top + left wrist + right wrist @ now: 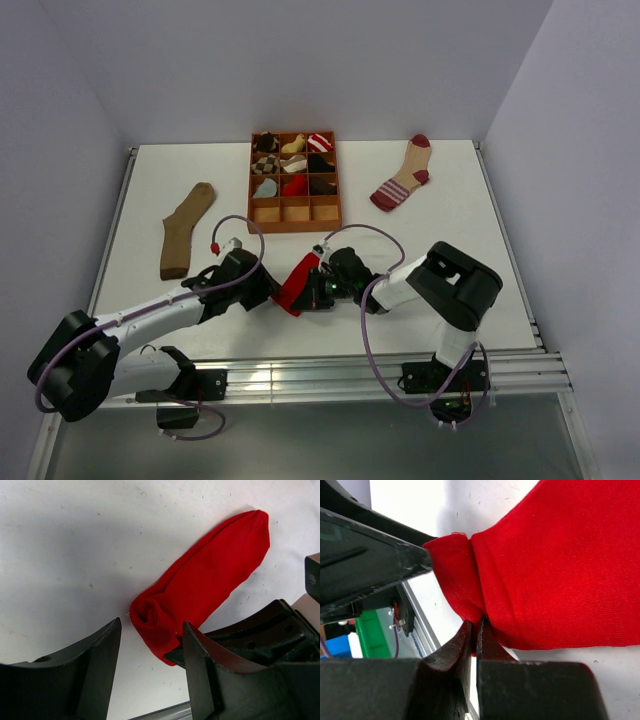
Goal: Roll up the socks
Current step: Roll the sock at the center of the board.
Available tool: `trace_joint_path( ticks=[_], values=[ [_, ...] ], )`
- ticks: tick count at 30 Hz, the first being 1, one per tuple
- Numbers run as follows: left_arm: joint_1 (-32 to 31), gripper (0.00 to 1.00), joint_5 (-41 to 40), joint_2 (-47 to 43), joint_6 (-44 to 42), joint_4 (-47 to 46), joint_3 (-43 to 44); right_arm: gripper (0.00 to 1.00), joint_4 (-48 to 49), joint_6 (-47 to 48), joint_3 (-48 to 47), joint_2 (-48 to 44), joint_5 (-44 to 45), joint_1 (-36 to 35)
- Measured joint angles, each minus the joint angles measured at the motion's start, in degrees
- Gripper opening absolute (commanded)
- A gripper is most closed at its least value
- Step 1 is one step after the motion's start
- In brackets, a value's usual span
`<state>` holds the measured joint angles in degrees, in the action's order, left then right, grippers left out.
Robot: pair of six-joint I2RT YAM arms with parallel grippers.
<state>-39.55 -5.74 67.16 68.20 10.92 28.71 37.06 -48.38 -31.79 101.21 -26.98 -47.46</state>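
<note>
A red sock (297,283) lies near the table's front edge, its near end curled into a small roll (152,615). My right gripper (475,626) is shut on the fabric beside that roll. My left gripper (150,647) is open, and the rolled end sits just beyond its fingertips, touching neither finger (102,665). In the top view the left gripper (268,292) and the right gripper (313,291) flank the sock. A plain brown sock (186,230) lies flat at the left. A beige sock with maroon stripes (404,176) lies flat at the back right.
An orange compartment tray (296,228) stands at the back centre with several small sock bundles in it; its front row holds nothing. The table's metal front rail (330,372) runs close in front of both grippers.
</note>
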Motion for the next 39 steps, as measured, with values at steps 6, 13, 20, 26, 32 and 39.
trace_joint_path(
  ticks=[6, 13, 20, 26, 32, 39],
  values=[
    [0.00, 0.55, 0.81, 2.45, 0.50, -1.46, -0.28, 0.00, -3.37, 0.02, -2.03, 0.83, -3.61, 1.77],
    [0.00, 0.57, 1.53, 2.89, 2.54, -3.37, -2.49, 0.00, -4.07, -0.22, -3.10, 2.47, -7.61, 3.63],
    [0.02, 0.59, 2.62, 1.81, 4.09, -7.32, -4.76, 0.00, -3.58, -0.87, -3.56, 4.00, -10.84, 5.03],
    [0.02, 0.54, 2.60, -1.57, 5.49, -8.26, -7.67, 0.00, -4.37, -0.90, -4.24, 4.42, -12.07, 5.53],
    [0.04, 0.43, 2.71, 0.70, 6.58, -10.43, -7.69, 0.00, -6.32, -0.83, -5.35, 4.87, -13.29, 6.03],
    [0.04, 0.32, 2.99, 5.86, 7.45, -13.51, -5.97, 0.01, -8.24, -0.13, -6.27, 4.94, -13.66, 6.29]
  ],
)
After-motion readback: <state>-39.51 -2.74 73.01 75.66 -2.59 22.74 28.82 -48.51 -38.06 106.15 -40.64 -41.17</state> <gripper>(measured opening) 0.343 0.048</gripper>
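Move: The red sock's rolled end lies roughly 3 cm below the left hand and 2 cm to its right, about level with it forward. The compartment box is centred some 25 cm ahead of the left hand and 5 cm to its right, and the brown sock some 14 cm ahead and 20 cm to its left. From the right hand, already pinching the roll, that rolled end is about 5 cm to the left, 1 cm ahead and 1 cm lower. Left hand sinks some 3 cm, edging right, and closes around the rolled end; right hand keeps its pinch. ##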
